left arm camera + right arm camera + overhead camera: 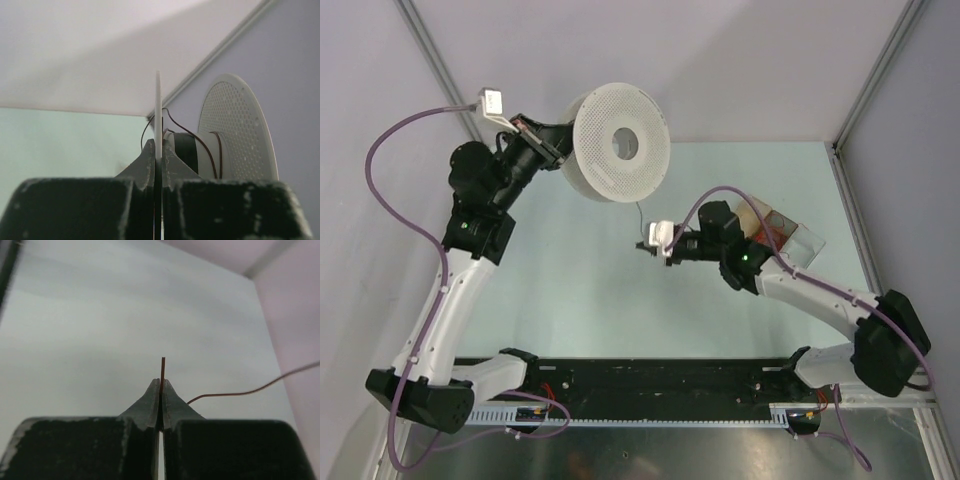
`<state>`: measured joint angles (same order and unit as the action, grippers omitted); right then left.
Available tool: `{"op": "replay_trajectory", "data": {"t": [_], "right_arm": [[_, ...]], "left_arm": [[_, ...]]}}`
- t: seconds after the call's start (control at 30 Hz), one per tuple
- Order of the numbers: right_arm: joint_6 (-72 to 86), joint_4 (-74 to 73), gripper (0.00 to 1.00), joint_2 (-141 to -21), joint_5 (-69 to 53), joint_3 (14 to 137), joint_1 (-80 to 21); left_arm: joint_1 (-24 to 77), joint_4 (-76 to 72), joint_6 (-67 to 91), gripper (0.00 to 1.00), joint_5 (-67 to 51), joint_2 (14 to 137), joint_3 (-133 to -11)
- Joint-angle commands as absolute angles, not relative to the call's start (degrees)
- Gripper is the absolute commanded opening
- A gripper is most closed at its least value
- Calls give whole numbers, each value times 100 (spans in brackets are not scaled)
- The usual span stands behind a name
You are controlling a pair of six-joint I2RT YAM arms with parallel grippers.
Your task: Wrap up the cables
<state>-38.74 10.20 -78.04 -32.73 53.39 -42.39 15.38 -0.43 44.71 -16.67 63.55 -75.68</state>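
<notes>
My left gripper [560, 150] is shut on the edge of one flange of the white perforated spool [620, 142] and holds it up at the back left. In the left wrist view my left gripper [158, 146] pinches that thin flange edge-on, and the other flange [235, 130] stands to the right. The thin dark wire [200, 142] runs in a few turns round the spool's core. From the spool the wire [638, 212] hangs down to my right gripper [642, 245]. In the right wrist view my right gripper [161, 383] is shut on the wire [162, 367], whose short end sticks up past the tips.
A clear plastic box [792, 238] stands on the table behind the right arm. A black rail [650, 385] runs along the near edge between the arm bases. Grey walls close off the back and both sides. Purple cords loop from both arms.
</notes>
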Motion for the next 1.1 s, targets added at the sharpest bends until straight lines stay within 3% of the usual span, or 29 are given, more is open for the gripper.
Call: {"op": "replay_trajectory", "data": {"t": [0.0, 0.33, 0.6, 1.07], "right_arm": [[-4219, 535, 0, -7179, -3669, 5323, -4893], [-4402, 476, 0, -6545, -3470, 5409, -5879], [-4321, -258, 0, -6522, -3267, 5450, -5651], [-4258, 1572, 0, -6721, -3141, 5990, -5943]], "left_arm": [[1577, 329, 4019, 0, -592, 6679, -7535], [1723, 571, 3207, 0, 51, 7455, -7094], [1607, 499, 3201, 0, -595, 7537, -7218], [2463, 506, 2234, 0, -246, 7488, -6588]]}}
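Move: The left hand still pinches the near flange rim of the spool, whose middle is about 4 cm ahead and 7 cm to its right, nearly level. The right hand, already shut on the brown cable, has that spool roughly 10 cm ahead, 3 cm to its left and some 25 cm above. The open cable tray stands on the table about 18 cm ahead and 33 cm to the right of the right hand, some 20 cm below it. The left hand keeps its pinch on the flange and swings the spool down about 20 cm and forward some 8 cm in the first half, nose tipping down and its left side rising, then stays low and eases slightly back and right. Meanwhile the right hand, shut on the cable, carries it quickly back towards the robot about 13 cm while rising and turning counter-clockwise nearly 20 degrees, then gives back a couple of centimetres forward and down before going back, left and up again, ending some 7 cm higher. ##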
